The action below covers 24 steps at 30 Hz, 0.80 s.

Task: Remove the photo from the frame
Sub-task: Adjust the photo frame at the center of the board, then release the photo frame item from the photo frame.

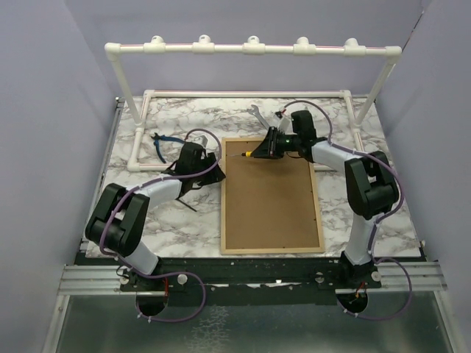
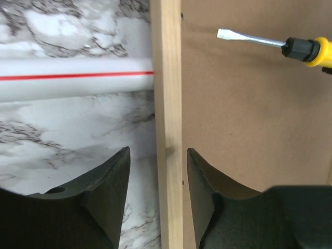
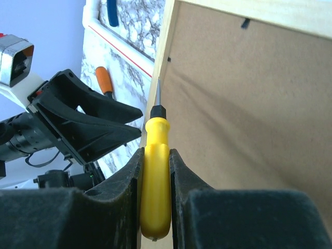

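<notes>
The frame [image 1: 272,195] lies face down on the marble table, brown fibreboard back up, ringed by light-wood edging [image 2: 168,78]. The photo is hidden beneath it. My left gripper [image 1: 215,163] is at the frame's left edge near the top corner. In the left wrist view it [image 2: 158,155] stands open, one finger on each side of the wood strip, with a gap on each side. My right gripper [image 3: 155,155] is shut on a yellow-handled screwdriver [image 3: 156,171]. The flat blade [image 2: 228,35] hangs over the back board near that corner.
A white PVC pipe rack [image 1: 250,49] spans the back of the table; its base pipe with a red stripe [image 2: 72,78] runs up to the frame's left edge. Blue-handled pliers [image 1: 160,143] and an orange-handled tool [image 3: 105,81] lie left of the frame. A metal tool [image 1: 259,114] lies behind it.
</notes>
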Motion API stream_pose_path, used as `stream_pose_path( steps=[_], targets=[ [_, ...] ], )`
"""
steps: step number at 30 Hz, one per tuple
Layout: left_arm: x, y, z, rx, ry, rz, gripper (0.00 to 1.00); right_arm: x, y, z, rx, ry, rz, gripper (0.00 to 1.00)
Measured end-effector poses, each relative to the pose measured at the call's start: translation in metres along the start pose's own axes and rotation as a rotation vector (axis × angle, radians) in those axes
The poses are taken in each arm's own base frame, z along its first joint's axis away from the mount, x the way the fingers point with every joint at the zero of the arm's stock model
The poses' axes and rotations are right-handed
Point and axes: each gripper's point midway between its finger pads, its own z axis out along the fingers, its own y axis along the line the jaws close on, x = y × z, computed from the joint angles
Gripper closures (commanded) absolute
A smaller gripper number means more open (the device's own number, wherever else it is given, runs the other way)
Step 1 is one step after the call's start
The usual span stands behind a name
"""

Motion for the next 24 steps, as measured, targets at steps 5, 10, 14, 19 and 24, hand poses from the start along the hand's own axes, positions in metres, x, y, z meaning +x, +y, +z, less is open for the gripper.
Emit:
stream_pose_path(
  steps=[5, 10, 14, 19, 24],
  targets=[
    [-0.023, 0.008, -0.004, -0.009, -0.056, -0.045, 0.65, -0.010, -0.002, 0.009, -0.017, -0.006, -0.014, 0.99],
    [-0.053, 0.001, -0.004, 0.018, -0.131, -0.069, 0.70, -0.009, -0.012, 0.019, -0.015, 0.008, -0.002, 0.99],
    [-0.071, -0.005, 0.001, 0.041, -0.169, -0.071, 0.74, -0.009, -0.017, 0.023, -0.015, 0.017, 0.006, 0.99],
    [-0.074, -0.005, 0.015, 0.052, -0.163, -0.075, 0.77, -0.012, -0.017, 0.026, -0.018, 0.015, 0.004, 0.99],
    [-0.072, -0.002, 0.023, 0.053, -0.151, -0.078, 0.78, -0.008, -0.018, 0.028, -0.033, 0.030, 0.012, 0.99]
  ],
)
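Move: The tack at the frame's left inner edge lies about 5 cm ahead of the right hand, 10 cm to its left and 6 cm below, with the held screwdriver already pointing at it. From the left hand, the next stretch of left rail is about 7 cm ahead and 1 cm below. The tack is some 10 cm ahead of the left hand and 1 cm right; the pipe junction is about 5 cm ahead, 1 cm left; the frame's far left corner is some 16 cm ahead, in line. The tack is approached by the screwdriver tip as the right hand, keeping its closed grip, eases about 2 cm forward and 2 cm down, slightly left, then nearly stops. Meanwhile the left hand runs about 7 cm forward along the left rail, arching up some 4 cm before sinking partway, its fingers closing from half open to a narrow gap over the rail; a pinch can't be seen. ##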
